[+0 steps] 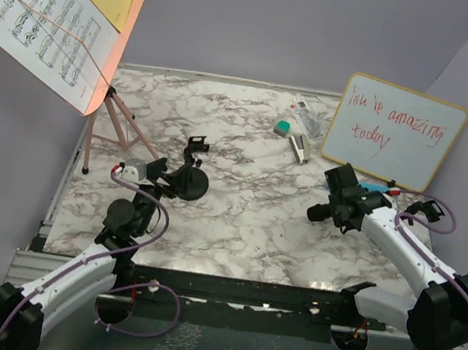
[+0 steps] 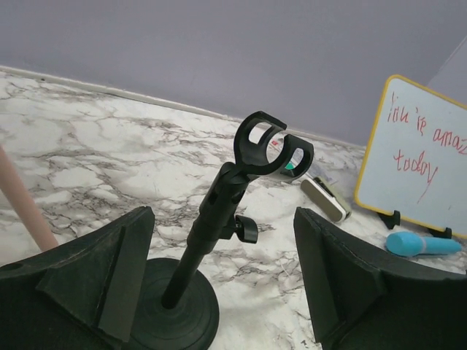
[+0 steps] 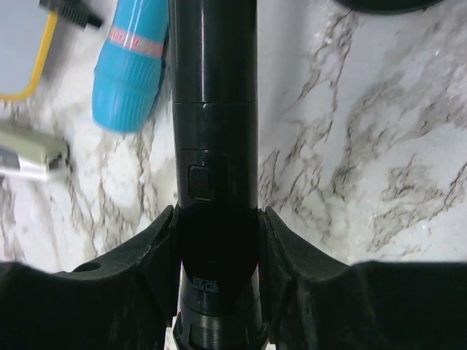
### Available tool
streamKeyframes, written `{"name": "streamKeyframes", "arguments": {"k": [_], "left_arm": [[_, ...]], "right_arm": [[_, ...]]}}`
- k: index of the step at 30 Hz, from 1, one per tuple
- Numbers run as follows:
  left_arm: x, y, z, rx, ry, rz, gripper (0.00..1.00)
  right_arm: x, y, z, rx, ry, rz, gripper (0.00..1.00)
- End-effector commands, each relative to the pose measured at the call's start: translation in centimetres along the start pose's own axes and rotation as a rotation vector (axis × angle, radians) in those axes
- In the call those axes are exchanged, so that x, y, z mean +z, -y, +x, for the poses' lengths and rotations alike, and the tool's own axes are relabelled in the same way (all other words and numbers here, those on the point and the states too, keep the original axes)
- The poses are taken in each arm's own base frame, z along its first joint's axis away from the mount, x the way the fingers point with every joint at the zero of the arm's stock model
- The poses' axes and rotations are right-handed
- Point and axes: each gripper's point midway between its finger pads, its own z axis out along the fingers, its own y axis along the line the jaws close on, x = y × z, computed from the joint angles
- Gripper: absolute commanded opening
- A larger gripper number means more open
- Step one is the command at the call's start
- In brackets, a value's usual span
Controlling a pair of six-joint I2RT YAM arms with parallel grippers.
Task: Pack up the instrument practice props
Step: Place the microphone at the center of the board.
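The pink music rack (image 1: pixel 125 31) stands on tripod legs at the far left and carries sheet-music pages (image 1: pixel 38 9). A black mic pole (image 2: pixel 215 219) with an empty clip stands on its round base (image 2: pixel 182 321). My left gripper (image 2: pixel 222 292) is open around the pole without touching it, and in the top view this gripper (image 1: pixel 163 175) sits just left of the pole (image 1: pixel 191 169). My right gripper (image 3: pixel 215 248) is shut on the black microphone (image 3: pixel 211 131), held above the table at the right (image 1: pixel 318 211). The blue microphone (image 3: pixel 131 65) lies by the whiteboard.
The yellow-framed whiteboard (image 1: pixel 394 133) with red writing leans at the back right. A stapler (image 1: pixel 301 150) and a green eraser (image 1: pixel 282 129) lie to the left of it. One pink tripod leg (image 2: pixel 25 211) stands close on the left of my left gripper.
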Motion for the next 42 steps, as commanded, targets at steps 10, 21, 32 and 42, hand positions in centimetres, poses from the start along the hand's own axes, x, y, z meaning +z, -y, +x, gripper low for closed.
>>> {"name": "streamKeyframes", "arguments": {"k": [10, 21, 32, 42], "left_arm": [[-2.4, -2.3, -0.3, -0.055, 0.064, -0.086, 0.86], [-2.1, -2.3, -0.3, -0.034, 0.048, -0.093, 0.86], [-2.2, -2.3, -0.5, -0.039, 0.060, -0.092, 0.86], [-2.0, -2.2, -0.3, -0.038, 0.047, -0.095, 0.86]], "right_arm": [[8.1, -0.5, -3.8, 0.266, 0.097, 0.166, 0.07], [11.6, -1.3, -4.9, 0.258, 0.149, 0.232, 0.52], [9.5, -1.7, -5.7, 0.172, 0.119, 0.175, 0.81], [5.5, -4.1, -5.1, -0.107, 0.019, -0.096, 0.87]]}}
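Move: The right hand holds the black microphone; the bare spot it goes to, on the near side of the blue microphone, is about 7 cm ahead, 7 cm to the right and 7 cm below. The blue microphone's middle lies some 4 cm beyond that spot, the round stand base about 9 cm nearer and 6 cm farther right than the spot, the stapler roughly 17 cm ahead and 12 cm left of the hand. From the left hand the spot is around 49 cm right, 5 cm ahead and 17 cm lower. Right, forward and down, about 7 cm each way, the right hand carries the still-gripped black microphone to the table beside the blue one, turning some 20 degrees clockwise; the last of the path runs mostly forward. There the fingers open wide, let go, and the hand rises about 5 cm, turning most of the way back. The left hand, empty and open, eases a little left and back, away from its stand, then stays. ##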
